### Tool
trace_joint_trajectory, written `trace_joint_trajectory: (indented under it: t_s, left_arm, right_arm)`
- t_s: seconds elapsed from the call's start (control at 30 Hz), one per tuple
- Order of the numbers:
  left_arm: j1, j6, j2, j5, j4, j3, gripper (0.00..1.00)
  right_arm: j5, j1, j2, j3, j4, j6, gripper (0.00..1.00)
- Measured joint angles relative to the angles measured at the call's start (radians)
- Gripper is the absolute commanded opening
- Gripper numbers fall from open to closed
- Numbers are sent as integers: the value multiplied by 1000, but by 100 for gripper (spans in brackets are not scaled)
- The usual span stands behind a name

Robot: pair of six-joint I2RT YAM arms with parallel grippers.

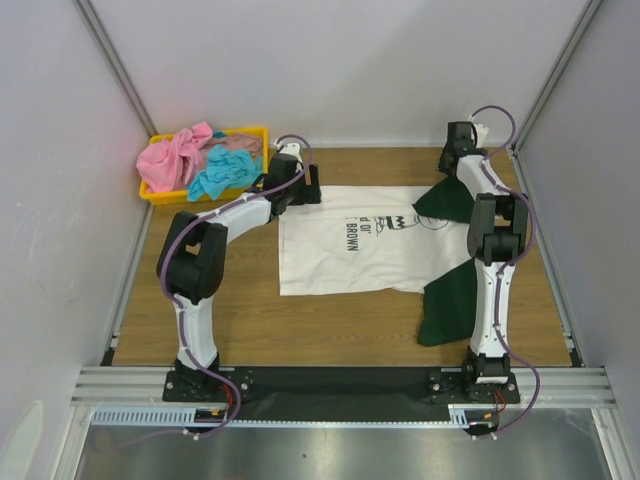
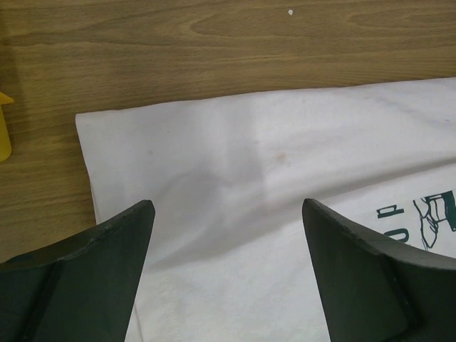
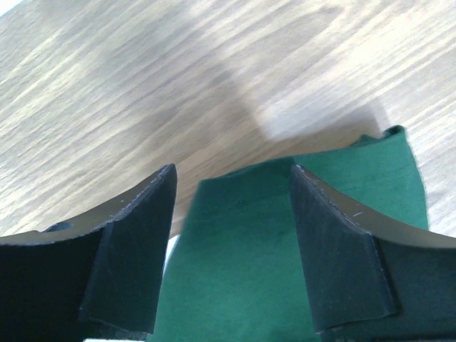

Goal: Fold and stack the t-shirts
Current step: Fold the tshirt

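A white t-shirt [image 1: 350, 250] with dark green sleeves and black print lies spread flat on the wooden table. My left gripper [image 1: 305, 185] hovers over its far left corner. In the left wrist view the left gripper [image 2: 226, 206] is wide open, with only white cloth [image 2: 285, 142] beneath it. My right gripper [image 1: 452, 165] is at the far green sleeve [image 1: 445, 200]. In the right wrist view the right gripper [image 3: 232, 171] has its jaws apart, and the sleeve's end [image 3: 235, 242] lies flat under the gap. The other green sleeve [image 1: 450, 305] lies by the right arm's base. Pink [image 1: 170, 160] and turquoise [image 1: 225, 172] t-shirts sit crumpled in a tray.
The yellow tray [image 1: 262, 135] stands at the back left corner, close beside my left arm; its edge [image 2: 3, 128] shows in the left wrist view. Grey walls and metal rails enclose the table [image 1: 200, 320] on three sides. Bare wood [image 3: 142, 85] lies beyond the sleeve.
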Motion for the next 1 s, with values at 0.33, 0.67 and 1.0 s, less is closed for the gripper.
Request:
trace_joint_trajectory:
  t_s: [0.33, 0.67, 1.0]
  left_arm:
    - [3, 0, 5, 0, 0, 2, 90]
    - [9, 0, 13, 11, 0, 4, 90]
    - [10, 0, 16, 19, 0, 4, 90]
  right_arm:
    - [70, 68, 35, 64, -21, -66, 57]
    - [127, 66, 43, 64, -63, -100, 45]
    - [144, 67, 44, 64, -80, -121, 0]
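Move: The left corner of the green sleeve's hem is nearly between the right hand's open fingers, about 1 cm to their left, 1 cm back and 1 cm below. The hem's other corner is some 7 cm to the right and 3 cm back; the printed face lies about 8 cm left and 14 cm back, both just below that hand. From the left hand, the target corner is roughly 36 cm right, 8 cm forward and 4 cm lower. Leftward across the green hem's near-left corner goes the right hand, about 3 cm with a slight push forward, then eases back to the right and towards the base by some 1.5 cm each way. The wrist rolls its left side down about 10 degrees and tips a little more downward as the fingers, part open, close almost shut and pinch the corner. ##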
